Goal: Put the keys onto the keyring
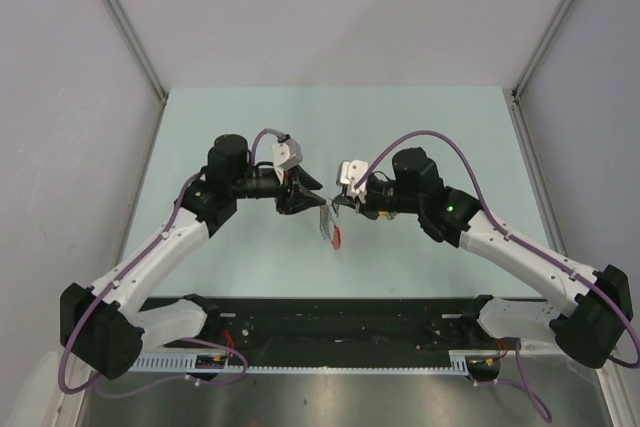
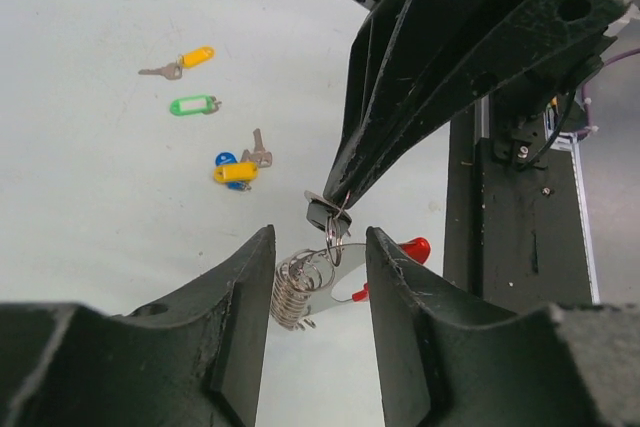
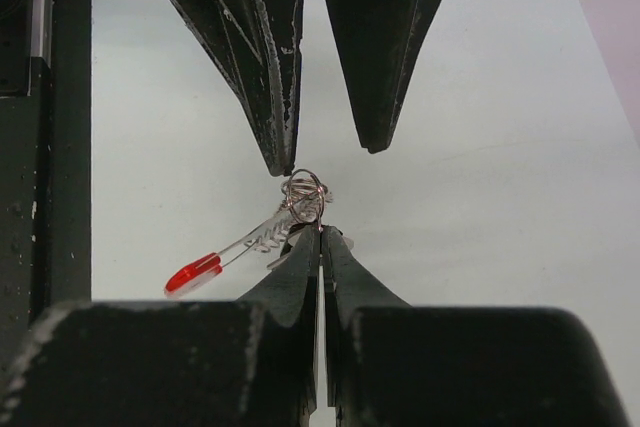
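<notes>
My right gripper is shut on the black-headed key, pinching it at the fingertips with its small wire ring sticking out. The keyring, a coil of grey metal chain with a clear tag ending in red, dangles from that ring. It also shows in the top view and the right wrist view. My left gripper is open, its two fingers on either side of the coil without touching it. The yellow key, green key and blue-and-yellow key lie on the table.
The two grippers meet tip to tip above the middle of the pale green table. A black rail with the arm bases runs along the near edge. Grey walls enclose the sides.
</notes>
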Controlling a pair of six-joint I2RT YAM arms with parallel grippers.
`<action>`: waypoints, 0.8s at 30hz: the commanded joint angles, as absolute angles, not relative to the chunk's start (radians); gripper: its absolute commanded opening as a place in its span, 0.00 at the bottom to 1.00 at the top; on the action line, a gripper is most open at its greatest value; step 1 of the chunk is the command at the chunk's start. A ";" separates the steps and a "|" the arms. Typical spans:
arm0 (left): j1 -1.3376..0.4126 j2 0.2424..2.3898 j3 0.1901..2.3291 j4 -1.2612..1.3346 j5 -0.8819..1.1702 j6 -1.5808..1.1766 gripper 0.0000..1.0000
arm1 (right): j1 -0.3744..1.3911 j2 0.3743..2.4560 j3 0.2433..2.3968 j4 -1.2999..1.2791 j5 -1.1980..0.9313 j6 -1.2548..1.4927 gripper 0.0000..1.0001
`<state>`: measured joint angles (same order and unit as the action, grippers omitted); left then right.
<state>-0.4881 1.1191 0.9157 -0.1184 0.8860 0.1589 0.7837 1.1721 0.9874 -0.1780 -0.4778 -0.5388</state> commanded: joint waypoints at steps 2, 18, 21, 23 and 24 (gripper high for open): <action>-0.499 1.149 0.997 -0.234 0.891 0.216 0.45 | 0.798 1.147 1.017 -0.158 -0.463 -0.558 0.00; -0.557 1.253 1.085 -0.374 0.867 0.272 0.01 | 0.810 1.154 1.019 -0.173 -0.437 -0.566 0.00; -0.557 1.232 1.075 -0.342 0.847 0.238 0.00 | 0.811 1.143 1.019 -0.181 -0.423 -0.568 0.00; -0.557 1.201 1.057 -0.290 0.827 0.210 0.00 | 0.813 1.131 1.019 -0.189 -0.408 -0.560 0.00; -0.555 1.187 1.045 -0.264 0.812 0.171 0.01 | 0.811 1.123 1.019 -0.198 -0.402 -0.557 0.00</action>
<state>-0.5526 1.2514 1.0374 -0.3489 0.8501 0.2359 0.8062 1.1717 0.9874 -0.2073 -0.4362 -0.5545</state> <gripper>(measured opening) 0.011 0.010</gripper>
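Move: The top of the wire keyring, held out at the right fingertips, lies just ahead of the left hand's open fingers: about 2 cm to its right, 1 cm back and 2 cm below. From the right hand point the ring sticks out about 1 cm to the left, level with it. The red-handled tool hangs from the ring, its middle some 4 cm back, 2 cm right and 5 cm below the left hand. The yellow-tagged keys on the table lie about 7 cm ahead, 15 cm right and 17 cm below. Pinching the keyring wire between its fingertips right beside the right hand's, the left hand gets there by sinking about 3 cm while easing 1–2 cm to the right, its fingers tipping some 10 degrees further down and closing from about half open to shut. The right hand keeps its shut grip on the ring and barely sinks. ##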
